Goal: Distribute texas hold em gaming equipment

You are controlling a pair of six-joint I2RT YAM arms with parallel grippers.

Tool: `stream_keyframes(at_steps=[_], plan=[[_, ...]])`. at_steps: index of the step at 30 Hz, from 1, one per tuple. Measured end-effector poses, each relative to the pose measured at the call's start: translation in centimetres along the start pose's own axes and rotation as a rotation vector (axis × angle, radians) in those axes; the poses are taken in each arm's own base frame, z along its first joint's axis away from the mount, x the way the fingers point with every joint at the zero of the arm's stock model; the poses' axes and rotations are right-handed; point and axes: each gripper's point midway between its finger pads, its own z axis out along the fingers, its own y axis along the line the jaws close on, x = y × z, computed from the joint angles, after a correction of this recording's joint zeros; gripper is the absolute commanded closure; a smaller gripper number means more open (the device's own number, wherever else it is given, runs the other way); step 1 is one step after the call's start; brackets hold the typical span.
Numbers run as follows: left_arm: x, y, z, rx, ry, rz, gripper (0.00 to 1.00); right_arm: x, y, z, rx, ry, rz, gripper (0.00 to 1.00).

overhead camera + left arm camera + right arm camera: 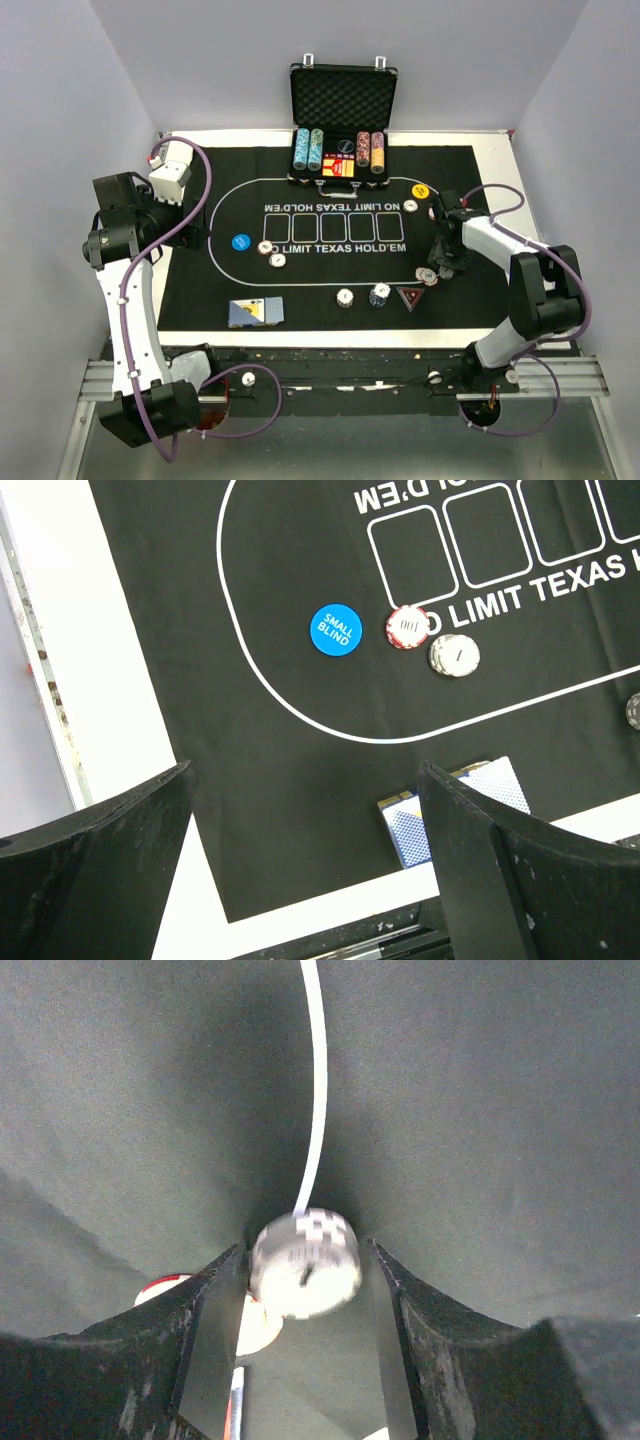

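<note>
My right gripper point(305, 1250) hangs low over the black mat point(480, 1110) at its right end, open, with a white striped poker chip point(305, 1266) loose and blurred between its fingers. The chip touches the left finger, and a thin gap shows at the right one. A red-edged chip point(165, 1285) lies just beside the left finger. From above, my right gripper point(441, 268) is next to a red chip point(429, 277) and the red triangular marker point(410, 297). My left gripper point(305, 770) is open and empty, high over the mat's left side, with the blue-backed cards point(500, 790) by its right finger.
The open black case point(343, 110) with chip rows stands at the back. On the mat lie the blue button point(239, 241), two chips point(271, 254) beside it, two chips point(362, 296) near the front, the card deck point(256, 313), and the yellow button point(410, 206).
</note>
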Motion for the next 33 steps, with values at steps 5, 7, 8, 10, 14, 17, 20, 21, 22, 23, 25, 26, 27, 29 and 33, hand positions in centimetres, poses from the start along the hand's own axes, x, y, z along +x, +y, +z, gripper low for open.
stream_keyframes(at_steps=[5, 7, 8, 10, 14, 17, 20, 21, 22, 23, 25, 26, 27, 29, 33], plan=[[0.0, 0.0, 0.0, 0.0, 0.0, 0.0, 0.01, 0.0, 0.0, 0.0, 0.003, -0.005, 0.013, 0.18], [0.0, 0.0, 0.0, 0.0, 0.0, 0.0, 0.01, -0.2, 0.0, -0.2, -0.001, -0.011, 0.018, 0.16], [0.0, 0.0, 0.0, 0.0, 0.0, 0.0, 0.01, -0.3, 0.0, -0.3, -0.003, -0.016, 0.022, 0.15], [0.0, 0.0, 0.0, 0.0, 0.0, 0.0, 0.01, -0.7, 0.0, -1.0, -0.018, -0.034, 0.031, 0.12], [0.0, 0.0, 0.0, 0.0, 0.0, 0.0, 0.01, -2.9, 1.4, -4.8, -0.107, -0.127, 0.04, 0.05], [0.0, 0.0, 0.0, 0.001, 0.001, -0.001, 0.01, -3.6, 5.3, -9.4, -0.228, -0.215, -0.035, 0.01], [0.1, 0.0, 0.1, 0.002, 0.004, -0.003, 0.01, -1.6, 9.9, -13.2, -0.358, -0.249, -0.157, 0.0], [0.1, 0.1, 0.2, 0.003, 0.007, -0.005, 0.01, -0.4, 11.0, -14.0, -0.393, -0.243, -0.203, 0.0], [0.1, 0.1, 0.2, 0.004, 0.008, -0.006, 0.01, 1.0, 11.9, -14.6, -0.419, -0.233, -0.248, 0.0], [0.1, 0.1, 0.3, 0.005, 0.01, -0.007, 0.01, 2.4, 12.5, -15.0, -0.436, -0.216, -0.29, 0.0], [0.2, 0.1, 0.4, 0.006, 0.011, -0.008, 0.01, 4.9, 13.2, -15.6, -0.455, -0.189, -0.365, 0.0], [0.2, 0.1, 0.4, 0.006, 0.013, -0.009, 0.01, 6.0, 13.5, -15.9, -0.461, -0.178, -0.398, 0.0], [0.2, 0.1, 0.4, 0.006, 0.014, -0.014, 0.01, 7.0, 13.7, -15.9, -0.462, -0.162, -0.427, 0.0], [0.2, 0.1, 0.4, 0.007, 0.014, -0.016, 0.01, 8.6, 14.1, -16.1, -0.467, -0.148, -0.471, 0.0], [0.2, 0.1, 0.5, 0.007, 0.014, -0.018, 0.01, 10.5, 14.1, -14.9, -0.427, -0.108, -0.517, 0.03]])
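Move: The dark-and-white chips it has just brought are still between the right fingers, with red-edged chips about 4 cm to this hand's left and 1 cm back. Its next goal, the blue chip stack, stands roughly 18 cm to its left and 6 cm back, near its own height. The triangular all-in marker is some 10 cm left and 7 back, the white chip stack about 27 left and 7 back. From the left hand the blue stack lies around 40 cm right, 8 back and 22 below. The right fingers let go of the chips beside the red-edged ones and open wide. The hand lifts some 11 cm clear and sweeps about 20 cm left, over to the blue chip stack, turning nearly 40 degrees counter-clockwise. It draws back on the way and ends sinking towards the stack's top, fingers open and not yet touching it. ##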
